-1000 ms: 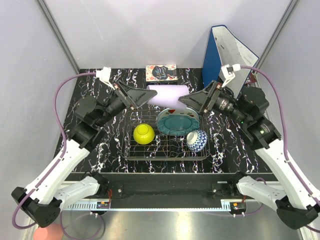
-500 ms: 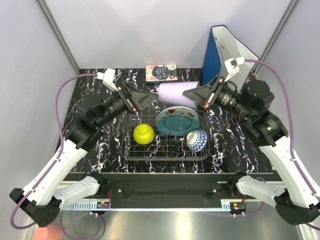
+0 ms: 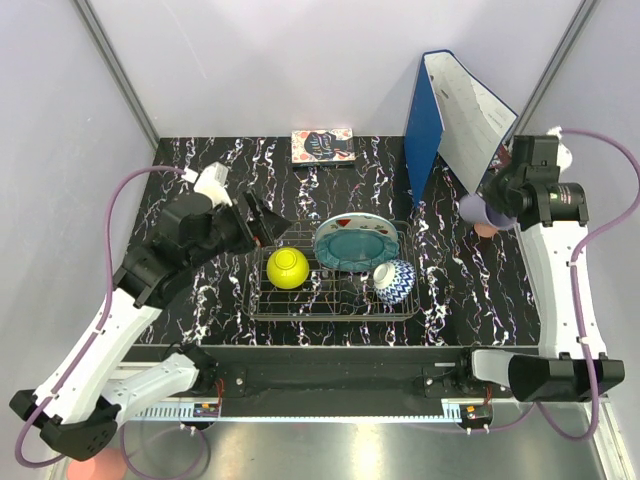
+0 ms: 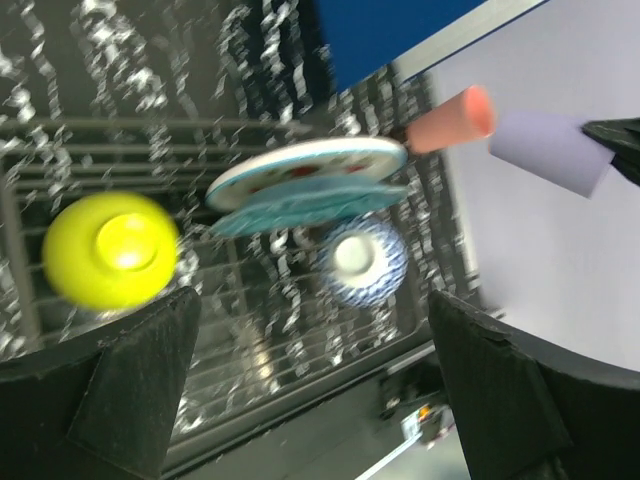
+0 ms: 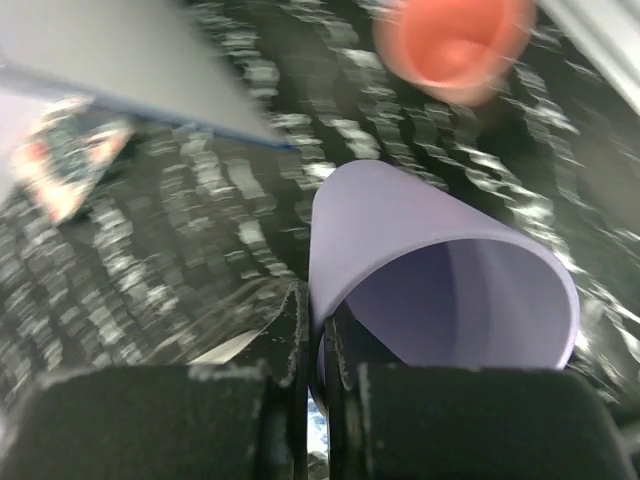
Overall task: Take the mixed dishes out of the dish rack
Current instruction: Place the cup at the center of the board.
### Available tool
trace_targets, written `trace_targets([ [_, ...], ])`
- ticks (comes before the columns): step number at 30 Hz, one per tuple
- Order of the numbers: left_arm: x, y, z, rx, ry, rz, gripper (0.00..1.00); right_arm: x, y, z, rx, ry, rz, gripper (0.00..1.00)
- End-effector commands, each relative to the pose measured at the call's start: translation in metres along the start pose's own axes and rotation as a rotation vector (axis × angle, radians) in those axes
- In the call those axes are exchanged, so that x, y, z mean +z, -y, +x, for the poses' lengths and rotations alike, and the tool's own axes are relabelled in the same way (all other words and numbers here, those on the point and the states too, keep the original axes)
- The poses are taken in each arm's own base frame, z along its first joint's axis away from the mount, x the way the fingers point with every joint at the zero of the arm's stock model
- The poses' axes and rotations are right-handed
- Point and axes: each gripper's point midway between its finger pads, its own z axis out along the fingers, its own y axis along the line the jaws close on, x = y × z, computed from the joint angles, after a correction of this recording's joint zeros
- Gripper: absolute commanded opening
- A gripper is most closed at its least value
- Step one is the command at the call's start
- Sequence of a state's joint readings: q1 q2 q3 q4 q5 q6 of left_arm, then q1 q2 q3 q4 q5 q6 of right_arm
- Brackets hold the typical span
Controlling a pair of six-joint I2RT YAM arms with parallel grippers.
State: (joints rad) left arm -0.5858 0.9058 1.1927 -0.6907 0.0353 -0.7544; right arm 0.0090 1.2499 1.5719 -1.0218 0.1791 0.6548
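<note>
The grey wire dish rack (image 3: 300,305) holds an upturned yellow-green bowl (image 3: 287,267), a teal scalloped plate (image 3: 355,247) on edge, a white plate with red marks (image 3: 350,221) behind it, and an upturned blue-white bowl (image 3: 394,281). My right gripper (image 3: 494,205) is shut on the rim of the lilac cup (image 3: 474,210) (image 5: 440,270), held right of the rack. The pink cup (image 3: 488,229) (image 5: 455,40) stands on the table just below it. My left gripper (image 3: 268,222) (image 4: 320,400) is open and empty at the rack's back left corner. Its view shows the bowls (image 4: 110,250) and plates (image 4: 310,208).
A blue binder (image 3: 425,120) stands open at the back right, close to the lilac cup. A patterned book (image 3: 322,146) lies at the back centre. The table top is black marble with white veins. Grey walls close in both sides.
My right arm has swung the lilac cup from above the rack's back to the right, over the pink cup. My left gripper has pulled back left and down.
</note>
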Motion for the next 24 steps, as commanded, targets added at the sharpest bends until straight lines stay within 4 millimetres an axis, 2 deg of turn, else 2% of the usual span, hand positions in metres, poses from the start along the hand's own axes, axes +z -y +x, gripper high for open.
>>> trace_targets([
  [1, -0.007, -0.026, 0.009, 0.068, -0.014, -0.091, 0.99, 0.013, 0.057, 0.013, 0.081, -0.006, 0.193, 0.0],
  [2, -0.007, -0.028, 0.011, 0.069, -0.017, -0.096, 0.99, 0.017, 0.069, 0.014, 0.083, 0.01, 0.238, 0.0],
  [3, -0.005, -0.032, 0.016, 0.067, -0.028, -0.102, 0.99, 0.028, 0.086, 0.028, 0.073, -0.017, 0.293, 0.0],
  [5, -0.005, -0.033, 0.02, 0.067, -0.04, -0.098, 0.99, 0.039, 0.109, 0.035, 0.096, -0.039, 0.356, 0.0],
  [6, -0.004, -0.036, 0.023, 0.071, -0.049, -0.104, 0.99, 0.047, 0.119, 0.047, 0.091, -0.066, 0.387, 0.0],
  [12, -0.001, -0.041, 0.033, 0.093, -0.077, -0.108, 0.99, 0.077, 0.15, 0.05, 0.092, -0.077, 0.499, 0.0],
  [15, 0.0, -0.041, 0.036, 0.093, -0.085, -0.108, 0.99, 0.091, 0.153, 0.046, 0.095, -0.09, 0.52, 0.0],
  [24, 0.004, -0.053, 0.047, 0.083, -0.102, -0.132, 0.99, 0.135, 0.149, 0.036, 0.089, -0.141, 0.532, 0.0],
])
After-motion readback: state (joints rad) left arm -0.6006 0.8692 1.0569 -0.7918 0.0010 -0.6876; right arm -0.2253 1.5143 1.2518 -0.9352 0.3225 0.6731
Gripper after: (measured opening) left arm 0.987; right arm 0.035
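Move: The purple cup is already pinched in the right hand; its free spot on the counter lies about 11 cm right, 5 cm back and 30 cm below that hand. The peach cup stands 5 cm ahead and 6 cm right of the hand, 25 cm down. The left hand, empty, hovers almost directly over the yellow bowl, 26 cm up; the plates are some 17 cm to the right of that hand and 3 cm ahead. Down and to the right, the right hand brings the purple cup some 18 cm lower and 10 cm across, drawing back at first and then easing forward again, while the wrist tips further down and turns clockwise. Its fingers keep hold of the rim beside the peach cup. The open left hand sinks about 7 cm towards the yellow bowl. ##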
